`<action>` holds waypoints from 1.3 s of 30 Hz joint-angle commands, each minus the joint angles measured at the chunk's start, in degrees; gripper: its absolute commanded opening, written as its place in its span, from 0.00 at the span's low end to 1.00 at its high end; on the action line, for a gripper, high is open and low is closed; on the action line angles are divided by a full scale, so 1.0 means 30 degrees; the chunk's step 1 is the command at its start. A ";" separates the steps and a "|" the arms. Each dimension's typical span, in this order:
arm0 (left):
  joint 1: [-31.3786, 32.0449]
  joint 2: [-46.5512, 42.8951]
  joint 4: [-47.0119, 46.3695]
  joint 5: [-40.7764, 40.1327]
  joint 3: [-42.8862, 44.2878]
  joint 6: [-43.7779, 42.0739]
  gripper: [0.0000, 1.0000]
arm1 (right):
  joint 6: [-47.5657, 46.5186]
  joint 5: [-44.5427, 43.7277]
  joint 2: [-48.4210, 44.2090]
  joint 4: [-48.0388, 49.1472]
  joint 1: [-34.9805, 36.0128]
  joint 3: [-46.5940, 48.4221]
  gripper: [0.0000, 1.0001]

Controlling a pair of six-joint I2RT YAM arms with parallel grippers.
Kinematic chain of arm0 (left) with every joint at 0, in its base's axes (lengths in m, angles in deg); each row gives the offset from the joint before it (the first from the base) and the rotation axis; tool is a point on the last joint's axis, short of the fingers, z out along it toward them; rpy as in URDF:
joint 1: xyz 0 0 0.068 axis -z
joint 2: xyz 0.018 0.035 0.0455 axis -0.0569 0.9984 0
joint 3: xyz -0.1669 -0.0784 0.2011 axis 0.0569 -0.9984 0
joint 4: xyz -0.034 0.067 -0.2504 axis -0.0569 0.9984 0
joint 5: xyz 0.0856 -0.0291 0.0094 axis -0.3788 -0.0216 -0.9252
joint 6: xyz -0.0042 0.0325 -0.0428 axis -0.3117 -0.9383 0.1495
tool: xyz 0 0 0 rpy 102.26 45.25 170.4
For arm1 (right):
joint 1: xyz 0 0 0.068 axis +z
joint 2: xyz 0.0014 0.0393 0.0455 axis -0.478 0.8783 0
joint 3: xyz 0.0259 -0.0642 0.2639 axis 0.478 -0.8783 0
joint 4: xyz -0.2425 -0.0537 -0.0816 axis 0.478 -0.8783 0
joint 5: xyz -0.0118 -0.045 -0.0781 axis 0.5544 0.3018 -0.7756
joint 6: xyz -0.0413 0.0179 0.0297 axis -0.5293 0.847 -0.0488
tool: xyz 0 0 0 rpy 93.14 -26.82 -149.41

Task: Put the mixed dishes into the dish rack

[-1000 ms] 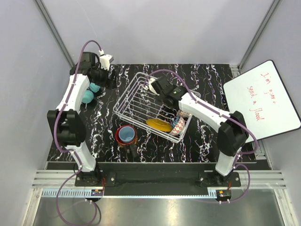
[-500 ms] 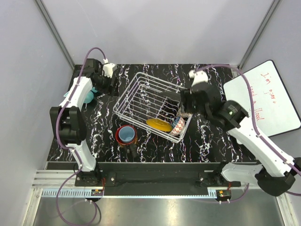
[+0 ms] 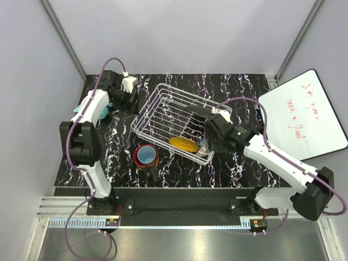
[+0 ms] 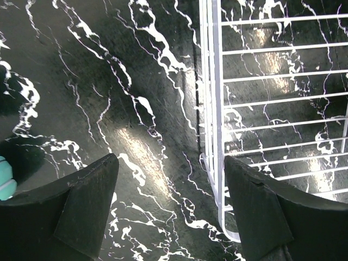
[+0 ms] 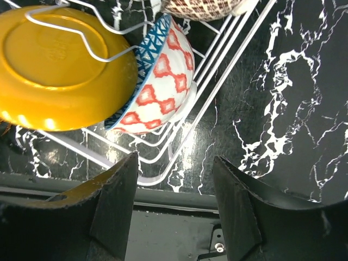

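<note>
The dish rack (image 3: 166, 117) is a white wire basket in mid table. In its near right end lie a mustard-yellow plate (image 3: 184, 144) (image 5: 57, 68), a white bowl with red and blue pattern (image 5: 163, 81) and a gold lattice bowl (image 5: 201, 7). A dark mug with red inside (image 3: 145, 156) stands on the table before the rack, with a light blue cup (image 3: 145, 155) nested in it. My right gripper (image 3: 211, 147) (image 5: 174, 209) hangs open and empty over the rack's near right corner. Open and empty too, my left gripper (image 3: 132, 101) (image 4: 171, 212) is beside the rack's left side.
A teal object (image 3: 106, 111) (image 4: 5, 179) lies at the far left, partly hidden by the left arm. A whiteboard (image 3: 302, 117) leans off the table's right side. The table's front edge and metal rail (image 5: 179, 234) show below the right fingers.
The right arm swung from over the rack's far side out to the right, then came down at the rack's near right corner. The left gripper shifted slightly right toward the rack.
</note>
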 commanded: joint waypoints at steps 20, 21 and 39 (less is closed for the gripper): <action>0.0007 -0.1552 -0.0354 0.0674 -0.2487 -0.0580 0.80 | -0.0480 -0.0409 0.3013 0.4572 -0.4531 -0.0829 0.05; 0.0007 -0.1582 -0.0383 0.0732 -0.2719 -0.0579 0.79 | -0.0597 -0.0321 0.3508 0.4660 -0.4706 -0.0479 0.03; 0.0036 -0.2634 -0.0823 0.2783 -0.4477 0.0769 0.79 | -0.3908 0.1643 0.9077 0.6272 -0.7257 0.4940 0.00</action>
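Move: Just ahead of the right hand is the rack's right rim, its middle some 8 cm forward, 4 cm right and 5 cm lower; the rack's near right corner is about 4 cm back and 2 cm left. The red-patterned bowl lies 5 cm ahead and 3 cm left, the yellow dish 5 cm ahead and 13 cm left. For the left hand, the rack's near left corner is roughly 9 cm back, 1 cm left and 7 cm below. Sinking about 5 cm and easing right while its fingers shut, the right hand pinches the wire of the rack's right rim, then drives straight forward with it, about 15 cm forward in all, having turned some 15 degrees clockwise early on. The open left hand draws back 5 cm and down 3–4 cm towards the rack's near left corner; whether it touches can't be seen. ##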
